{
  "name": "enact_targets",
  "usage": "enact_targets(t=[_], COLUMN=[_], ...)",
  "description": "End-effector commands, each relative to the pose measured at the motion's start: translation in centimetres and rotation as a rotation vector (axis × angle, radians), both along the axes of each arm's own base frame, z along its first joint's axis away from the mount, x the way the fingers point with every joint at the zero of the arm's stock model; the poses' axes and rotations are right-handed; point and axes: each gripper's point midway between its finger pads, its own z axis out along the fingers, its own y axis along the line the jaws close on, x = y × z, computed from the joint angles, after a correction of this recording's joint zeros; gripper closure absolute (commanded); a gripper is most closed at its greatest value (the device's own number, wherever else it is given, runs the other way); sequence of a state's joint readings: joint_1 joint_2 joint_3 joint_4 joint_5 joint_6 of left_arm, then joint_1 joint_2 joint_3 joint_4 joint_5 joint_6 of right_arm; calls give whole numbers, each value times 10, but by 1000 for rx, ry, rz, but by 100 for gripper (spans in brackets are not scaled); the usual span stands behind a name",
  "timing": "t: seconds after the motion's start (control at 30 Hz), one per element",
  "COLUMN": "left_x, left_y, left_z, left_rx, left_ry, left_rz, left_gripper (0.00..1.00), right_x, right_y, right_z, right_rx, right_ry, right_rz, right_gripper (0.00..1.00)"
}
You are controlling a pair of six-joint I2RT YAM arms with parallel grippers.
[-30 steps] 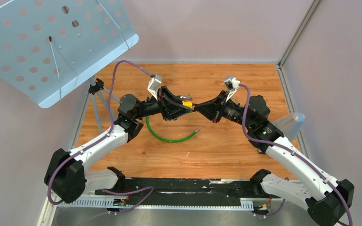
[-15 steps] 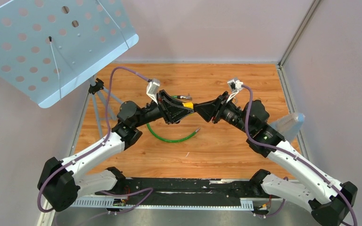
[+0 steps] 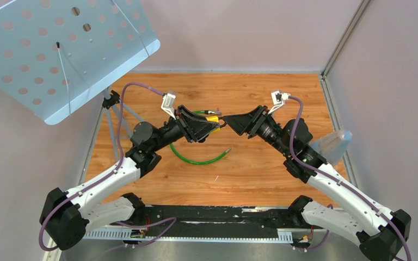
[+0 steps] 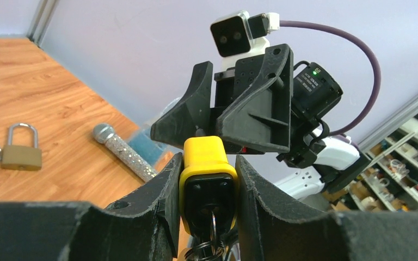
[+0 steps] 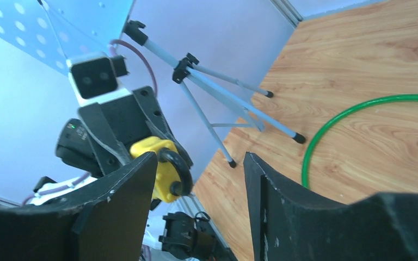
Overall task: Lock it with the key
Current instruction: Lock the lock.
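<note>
A yellow padlock (image 4: 209, 163) with a black face is clamped between my left gripper's (image 4: 209, 168) fingers. A key (image 4: 214, 227) on a ring sticks out of its keyhole, toward the left wrist camera. In the top view the padlock (image 3: 215, 119) is held above the table's middle by the left gripper (image 3: 213, 125). My right gripper (image 3: 229, 120) faces it from the right, jaws apart and empty. In the right wrist view the padlock (image 5: 162, 166) and its black shackle (image 5: 180, 168) sit just off the left finger (image 5: 121, 201), not between the jaws.
A green cable (image 3: 196, 159) loops on the wooden table under the grippers. A brass padlock (image 4: 19, 153) and a glittery microphone (image 4: 124, 152) lie on the table. A tripod (image 3: 114, 111) with a perforated blue panel (image 3: 60, 49) stands at the left.
My right gripper has gone from shut at the padlock to open and drawn back a little to the right. Both grippers have shifted slightly toward the far side.
</note>
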State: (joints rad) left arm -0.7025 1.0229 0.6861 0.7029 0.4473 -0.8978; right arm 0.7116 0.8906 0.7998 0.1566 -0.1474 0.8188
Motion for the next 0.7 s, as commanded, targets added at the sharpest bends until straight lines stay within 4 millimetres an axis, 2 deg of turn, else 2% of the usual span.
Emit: enact_targets(t=[0.0,0.23,0.5,0.67], left_x=[-7,-8,-5,-1], left_y=[11,11,11,12], left_z=[37,38,38,38], left_rx=[-157,-197,-233,-274], left_ry=[0,44,53,71], left_rz=[5,-21,-23,-40], left_gripper=[100,100,100,100], right_x=[-6,-6,-16,-17], right_y=[4,16,18,16], right_z=[38,38,36,34], right_rx=[175,174,216,223], right_ry=[-34,-33,-44,-43], right_rz=[50,107,159,154], right_gripper=[42,63,65,72])
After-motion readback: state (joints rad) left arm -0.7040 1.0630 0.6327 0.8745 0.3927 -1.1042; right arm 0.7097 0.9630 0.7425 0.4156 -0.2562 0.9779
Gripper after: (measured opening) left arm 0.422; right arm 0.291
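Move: The yellow lock is already pinched in the left hand, about 1 cm to the right of its hand point. From the right hand, the lock lies some 3 cm left, 2 cm back and roughly level. On the table some 33 cm below the right hand, the hose's far fitting is about 11 cm ahead and 4 cm left, and its near end is 1 cm back, neither left nor right. Right hand moves some 2 cm left and up towards the lock, half-closing; left keeps hold, tilting 10 degrees. ##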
